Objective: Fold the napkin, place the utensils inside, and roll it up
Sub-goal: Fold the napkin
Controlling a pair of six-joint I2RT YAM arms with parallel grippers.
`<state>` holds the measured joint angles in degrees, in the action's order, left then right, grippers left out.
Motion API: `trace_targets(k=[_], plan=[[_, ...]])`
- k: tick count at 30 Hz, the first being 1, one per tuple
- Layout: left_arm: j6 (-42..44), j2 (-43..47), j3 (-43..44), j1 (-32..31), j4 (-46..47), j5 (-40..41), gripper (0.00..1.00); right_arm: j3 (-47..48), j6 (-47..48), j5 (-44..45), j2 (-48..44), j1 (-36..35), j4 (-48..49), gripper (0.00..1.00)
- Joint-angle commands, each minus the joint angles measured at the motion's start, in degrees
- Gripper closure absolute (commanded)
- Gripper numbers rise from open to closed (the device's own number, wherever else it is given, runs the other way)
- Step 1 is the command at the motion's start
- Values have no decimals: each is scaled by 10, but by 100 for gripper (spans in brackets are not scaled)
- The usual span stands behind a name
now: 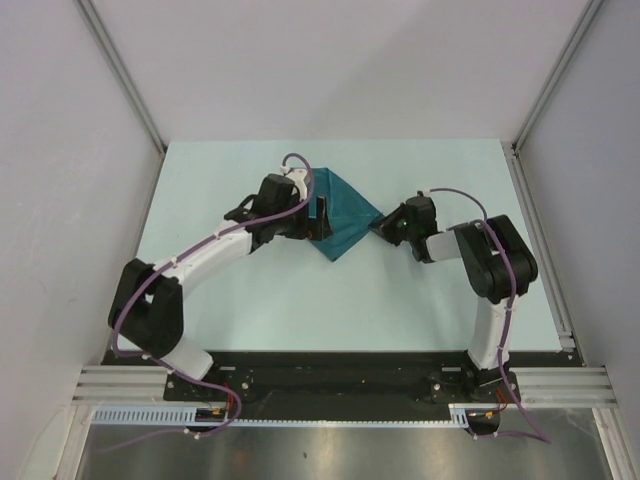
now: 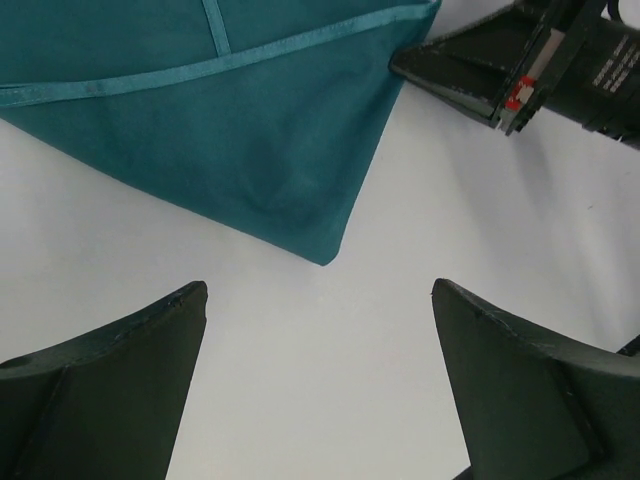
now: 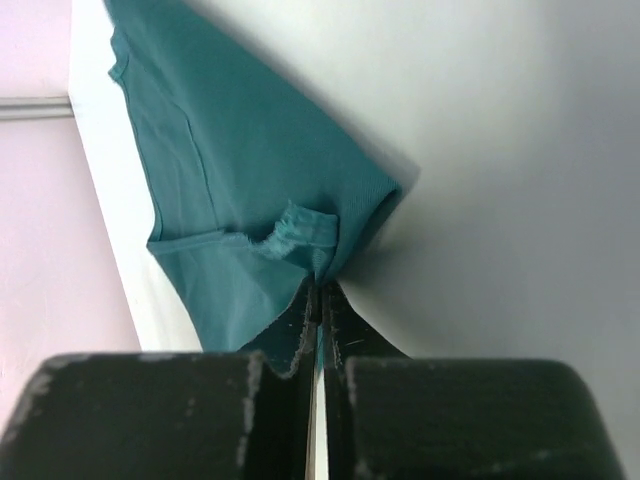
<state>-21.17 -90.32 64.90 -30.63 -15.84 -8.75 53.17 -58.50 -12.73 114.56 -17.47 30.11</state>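
The dark teal napkin [image 1: 345, 212] lies folded on the pale table, a pointed corner toward the near edge. My right gripper [image 1: 380, 226] is shut on the napkin's right corner; in the right wrist view the cloth [image 3: 240, 190] bunches up where the closed gripper [image 3: 322, 285] pinches it. My left gripper [image 1: 318, 222] stands at the napkin's left side, open. Seen from the left wrist, that gripper [image 2: 318, 290] is over bare table just short of the napkin's [image 2: 230, 130] corner, with the right gripper [image 2: 450, 70] at the top right. No utensils are in view.
The pale table [image 1: 300, 300] is bounded by white walls at the back and sides. A metal rail [image 1: 540, 250] runs along its right edge. The arms' black base bar [image 1: 330, 375] lines the near edge.
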Motion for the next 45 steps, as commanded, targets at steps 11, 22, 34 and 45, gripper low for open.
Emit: trace_targets(k=[11,22,34,45], plan=[[-22,123,-82,-2,22,6,2,-150,-74,196,-255,-91,-131,100],[-52,243,-210,-3,61,-8,2,-265,-189,347,-409,-256,-262,100],[-70,303,-307,-6,84,1,1,-198,-164,472,-494,-450,-489,40],[-84,253,-315,-5,128,-7,0,-198,117,255,-548,-228,-474,14]])
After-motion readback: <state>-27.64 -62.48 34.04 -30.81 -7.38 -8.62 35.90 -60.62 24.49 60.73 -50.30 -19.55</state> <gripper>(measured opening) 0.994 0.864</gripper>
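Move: Pinching the napkin's right-hand corner low over the table, the right hand is taking it to bare table about 23 cm straight back, near the table's front edge. From this hand the napkin's near corner lies some 9 cm back and 10 cm left, its far tip about 16 cm ahead and 12 cm left. The open left hand hovers with that near corner about 2 cm ahead, 4 cm right and 12 cm below. Drawing the pinched corner back towards the table's front edge, the right hand travels about 25 cm with a shallow rise and dip, then opens, lets go of the cloth, lifts some 7 cm and starts forward again, its left side rolling down. Staying open above the cloth, the left hand lifts slightly, then goes back about 10 cm, 5 cm left and a little down, following the near corner. ##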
